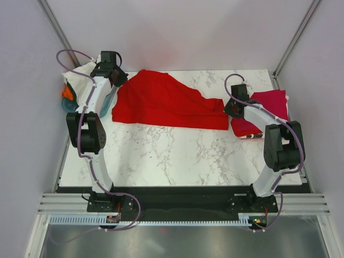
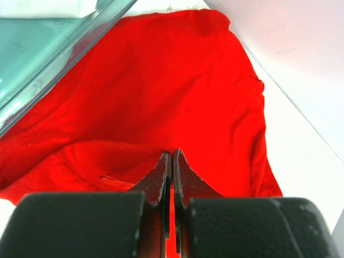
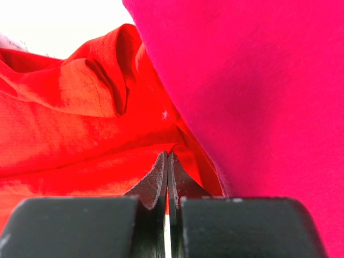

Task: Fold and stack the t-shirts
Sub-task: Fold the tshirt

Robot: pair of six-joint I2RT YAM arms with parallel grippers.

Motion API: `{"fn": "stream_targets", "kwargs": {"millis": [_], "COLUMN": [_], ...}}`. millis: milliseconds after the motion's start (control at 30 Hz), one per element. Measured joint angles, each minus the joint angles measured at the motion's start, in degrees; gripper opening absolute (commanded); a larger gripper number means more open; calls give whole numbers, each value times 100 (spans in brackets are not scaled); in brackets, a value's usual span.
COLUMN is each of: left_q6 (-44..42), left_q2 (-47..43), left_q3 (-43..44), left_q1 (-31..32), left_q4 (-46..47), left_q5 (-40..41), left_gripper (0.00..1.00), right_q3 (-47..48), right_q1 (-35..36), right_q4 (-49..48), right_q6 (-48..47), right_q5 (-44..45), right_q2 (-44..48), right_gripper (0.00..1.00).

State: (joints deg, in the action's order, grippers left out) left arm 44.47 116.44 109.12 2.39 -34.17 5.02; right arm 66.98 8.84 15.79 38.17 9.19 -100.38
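Note:
A bright red t-shirt [image 1: 166,102] lies spread across the back of the marble table [image 1: 177,156], bunched and wrinkled. My left gripper [image 1: 115,81] is shut on its left edge, the red cloth [image 2: 161,91] gathered at the fingertips [image 2: 162,167]. At the shirt's right end my right gripper [image 1: 233,107] is shut on a pinch of red cloth [image 3: 80,134]. A folded crimson-pink t-shirt [image 1: 269,107] lies at the right edge and fills the right of the right wrist view [image 3: 258,97]. A white edge with dark marks [image 1: 251,135] shows under it.
A teal plastic basket [image 1: 70,106] stands at the table's left edge, holding white cloth [image 1: 80,74] and something orange [image 1: 66,92]. Its clear teal wall [image 2: 43,59] is close beside my left gripper. Grey walls close in the back and both sides.

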Motion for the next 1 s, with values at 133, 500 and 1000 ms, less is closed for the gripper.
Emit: {"fn": "stream_targets", "kwargs": {"millis": [133,500,1000], "left_q6": [-2,48,-85], "left_q2": [20,125,-2138], "left_q3": [59,195,-1633], "left_q1": [11,11,-46], "left_q4": [-2,-7,-90], "left_q5": [81,153,210], "left_gripper": [2,71,90], "right_q3": [90,234,-1075], "right_q1": [-26,-39,538], "right_q4": [-20,-68,-634], "right_q6": [2,39,299], "right_q5": [-2,-66,-114], "right_q2": [-66,-232,1598], "right_gripper": [0,43,47]}}
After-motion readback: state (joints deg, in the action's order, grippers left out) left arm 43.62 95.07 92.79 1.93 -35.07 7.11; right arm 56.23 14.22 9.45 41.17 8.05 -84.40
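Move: The held red t-shirt lies stretched between the grippers, its middle roughly 20 cm right of the left gripper, 7 cm nearer the base and some 8 cm below. From the right gripper, that middle lies about 26 cm left, 6 cm ahead and 3 cm lower. The teal basket is about 16 cm left of the left gripper and 4 cm back. The magenta-topped stack sits roughly 15 cm right of the right gripper and 1 cm ahead, at much its height. Ease both grippers forward about a centimetre with the red t-shirt still pinched, then open them to let go of the cloth, the left nearly wide, the right about halfway. Draw the left one back some 8 cm and up 6 cm; lift the right about 6 cm, swinging left away from the magenta-topped stack and then back, its fingers tipping up roughly 10 degrees. ##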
